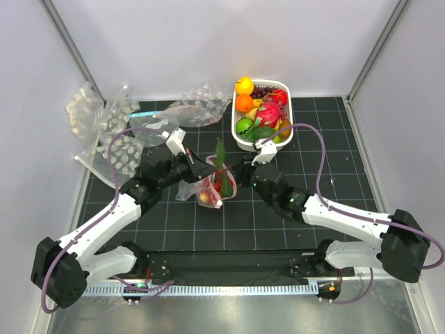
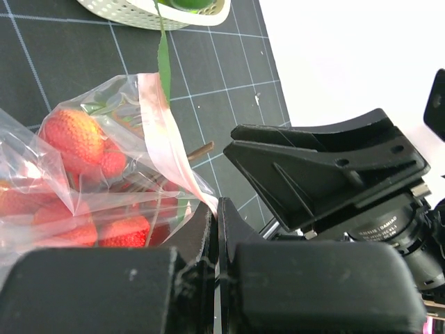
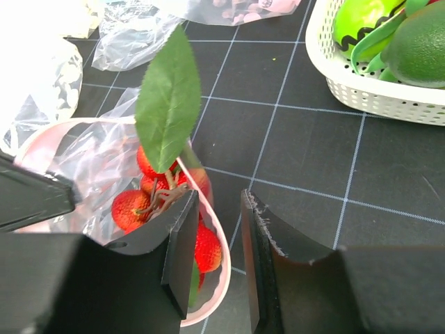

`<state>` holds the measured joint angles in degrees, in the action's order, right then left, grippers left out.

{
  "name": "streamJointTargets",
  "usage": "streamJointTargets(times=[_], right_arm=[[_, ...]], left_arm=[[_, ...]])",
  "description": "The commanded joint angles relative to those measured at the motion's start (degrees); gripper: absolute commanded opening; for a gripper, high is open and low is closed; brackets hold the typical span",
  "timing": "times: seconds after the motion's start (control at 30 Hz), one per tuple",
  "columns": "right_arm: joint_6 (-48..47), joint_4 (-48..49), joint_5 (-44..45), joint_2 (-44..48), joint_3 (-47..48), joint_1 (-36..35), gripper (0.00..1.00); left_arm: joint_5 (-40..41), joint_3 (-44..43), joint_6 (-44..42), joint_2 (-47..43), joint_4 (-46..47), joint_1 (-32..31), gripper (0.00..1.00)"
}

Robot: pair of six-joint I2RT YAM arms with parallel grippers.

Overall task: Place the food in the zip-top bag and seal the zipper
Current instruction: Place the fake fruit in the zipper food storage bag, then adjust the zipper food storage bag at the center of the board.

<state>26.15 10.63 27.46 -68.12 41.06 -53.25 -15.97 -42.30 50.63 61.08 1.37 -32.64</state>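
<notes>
The zip-top bag (image 1: 208, 191) lies mid-table with its mouth open, and its pinkish zipper (image 3: 224, 245) curves round as a loop. A bunch of red strawberries (image 3: 129, 209) sits inside, its green leaf (image 3: 167, 97) sticking up out of the mouth. My left gripper (image 2: 217, 209) is shut on the bag's pink edge (image 2: 161, 132) at the left side of the bag. My right gripper (image 3: 217, 202) is open and is held in the air close to the bag's mouth. The pink dragon fruit (image 1: 270, 113) lies in the basket.
A white basket (image 1: 234, 122) of toy fruit stands behind the bag, close to my right wrist. Spare clear bags (image 1: 104, 129) lie piled at the back left, another crumpled one (image 1: 201, 101) next to the basket. White walls enclose the black gridded mat (image 1: 348, 160).
</notes>
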Motion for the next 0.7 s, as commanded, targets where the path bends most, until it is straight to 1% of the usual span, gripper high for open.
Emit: streamJointTargets(times=[0.0, 0.17, 0.4, 0.67], right_arm=[[1.2, 0.5, 1.1, 1.0, 2.0, 1.0, 0.38], [2.7, -0.1, -3.2, -3.1, 3.2, 2.2, 0.36], [3.1, -0.8, -8.8, -8.8, 6.3, 2.7, 0.37], [3.2, -0.2, -11.0, -9.8, 6.6, 2.7, 0.37]], left_arm=[[0.1, -0.2, 0.3, -2.4, 2.4, 0.5, 0.00], [0.4, -0.2, 0.0, -3.4, 1.9, 1.0, 0.00], [0.8, 0.0, -0.1, -4.5, 1.7, 1.2, 0.00], [0.8, -0.1, -0.2, -4.9, 1.5, 1.2, 0.00]])
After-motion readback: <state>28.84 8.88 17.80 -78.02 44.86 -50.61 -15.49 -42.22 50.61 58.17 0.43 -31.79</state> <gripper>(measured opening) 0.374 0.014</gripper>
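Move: The strawberry bunch, already mostly inside the bag, lies about 5 cm left of the right hand, some 2 cm back and 8 cm below. Its leaf sticks up roughly 4 cm left and 3 cm ahead of that hand. The fruit basket is some 20 cm ahead, 9 cm right and 12 cm below. From the left hand, shut on the bag's zipper edge, the bunch lies about 3 cm back, level sideways and 10 cm below. The strawberry bunch in the bag's open mouth is approached by the right hand, which eases forward a little, then sinks about 4.5 cm and swings left beside the stems and rim, fingers staying part open and tipping down some 10 degrees. The left keeps its pinch on the zipper edge, raising it about 1 cm and drawing it slightly left. Contact of the right fingers with the bag or stems can't be made out. ##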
